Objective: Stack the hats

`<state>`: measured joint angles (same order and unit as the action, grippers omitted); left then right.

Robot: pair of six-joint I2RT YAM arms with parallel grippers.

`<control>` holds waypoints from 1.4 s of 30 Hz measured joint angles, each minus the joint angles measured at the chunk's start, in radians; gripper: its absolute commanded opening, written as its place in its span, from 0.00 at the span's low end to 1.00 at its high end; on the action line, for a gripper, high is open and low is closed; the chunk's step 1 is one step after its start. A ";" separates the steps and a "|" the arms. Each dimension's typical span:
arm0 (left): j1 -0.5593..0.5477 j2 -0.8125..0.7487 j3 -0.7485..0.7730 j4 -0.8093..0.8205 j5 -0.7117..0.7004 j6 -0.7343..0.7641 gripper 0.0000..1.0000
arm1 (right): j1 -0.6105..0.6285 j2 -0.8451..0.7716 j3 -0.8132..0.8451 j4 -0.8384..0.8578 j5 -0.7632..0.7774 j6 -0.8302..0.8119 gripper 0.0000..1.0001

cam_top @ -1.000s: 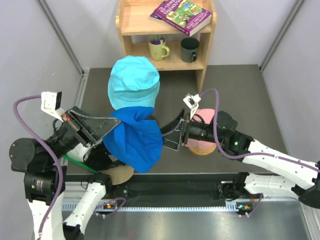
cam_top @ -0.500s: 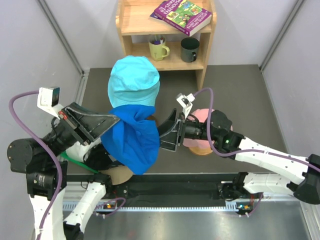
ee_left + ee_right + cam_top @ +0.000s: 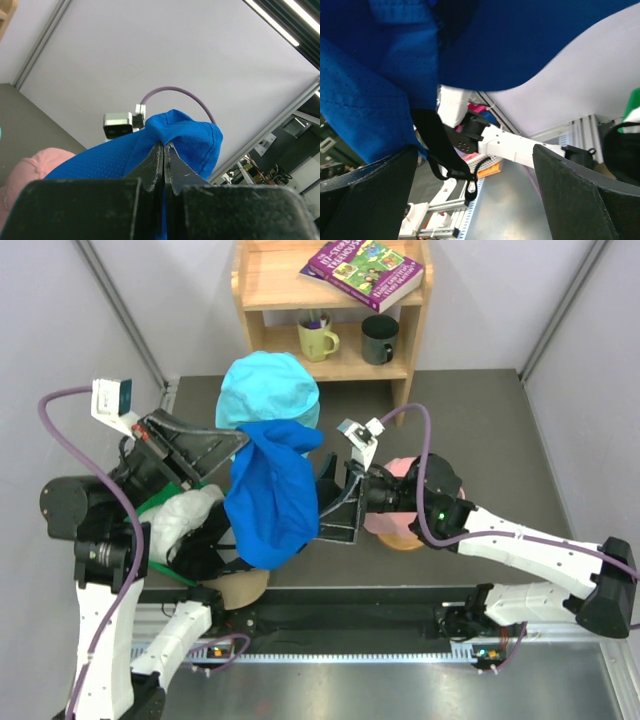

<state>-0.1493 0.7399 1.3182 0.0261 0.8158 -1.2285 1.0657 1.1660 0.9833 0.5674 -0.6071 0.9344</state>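
A royal blue cap (image 3: 270, 495) hangs from my left gripper (image 3: 243, 437), whose jaws are shut on a fold of its fabric (image 3: 165, 134). The cap's top edge overlaps the front of the cyan bucket hat (image 3: 268, 390) behind it. My right gripper (image 3: 326, 502) stands open right beside the blue cap's right edge. In the right wrist view the blue cap (image 3: 380, 85) and its black strap (image 3: 440, 150) hang over the left finger (image 3: 365, 195), with nothing clamped. A pink cap (image 3: 408, 475) rests on a wooden stand (image 3: 405, 535). White (image 3: 185, 512), black (image 3: 205, 552) and tan (image 3: 238, 587) hats lie low on the left.
A wooden shelf (image 3: 330, 360) at the back carries a book (image 3: 365, 270), a yellow-green mug (image 3: 318, 338) and a dark mug (image 3: 380, 338). Grey walls close in both sides. Something green (image 3: 165, 498) lies under my left arm.
My left arm has lifted the blue cap up and back toward the cyan hat, uncovering the white hat. The right gripper has followed up and to the left, staying open.
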 measured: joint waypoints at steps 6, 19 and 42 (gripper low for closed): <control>0.000 0.080 0.000 0.099 -0.002 0.000 0.00 | 0.005 0.049 0.038 0.029 -0.047 0.027 0.72; 0.000 0.123 0.039 -0.039 -0.003 0.190 0.00 | -0.043 -0.095 0.063 -0.308 0.070 -0.060 0.08; -0.059 0.149 0.075 -0.523 -0.105 0.558 0.00 | -0.318 -0.340 0.244 -1.235 0.338 -0.342 0.05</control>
<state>-0.2085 0.8890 1.3930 -0.4965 0.7113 -0.6708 0.7475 0.8257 1.2274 -0.6678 -0.2687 0.5926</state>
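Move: Ahead of the left hand, which still holds the blue hat by its upper edge, the cyan hat on the mannequin head stands about 16 cm farther out and some 12 cm lower. The blue hat's middle hangs roughly 8 cm to the left of the open right hand and 4 cm above it. From the right hand, the cyan hat is about 21 cm ahead, 9 cm left and level, the pink hat some 15 cm ahead, 15 cm right and 20 cm lower. Closing almost in place on the blue hat's black strap, the right hand then draws it about 15 cm to the right and 8 cm forward, sinking and swinging clockwise. Meanwhile the left hand keeps its pinch and carries its edge forward towards the cyan hat, then down about 10 cm, its pointing fingers tipping from slightly raised to about level. ##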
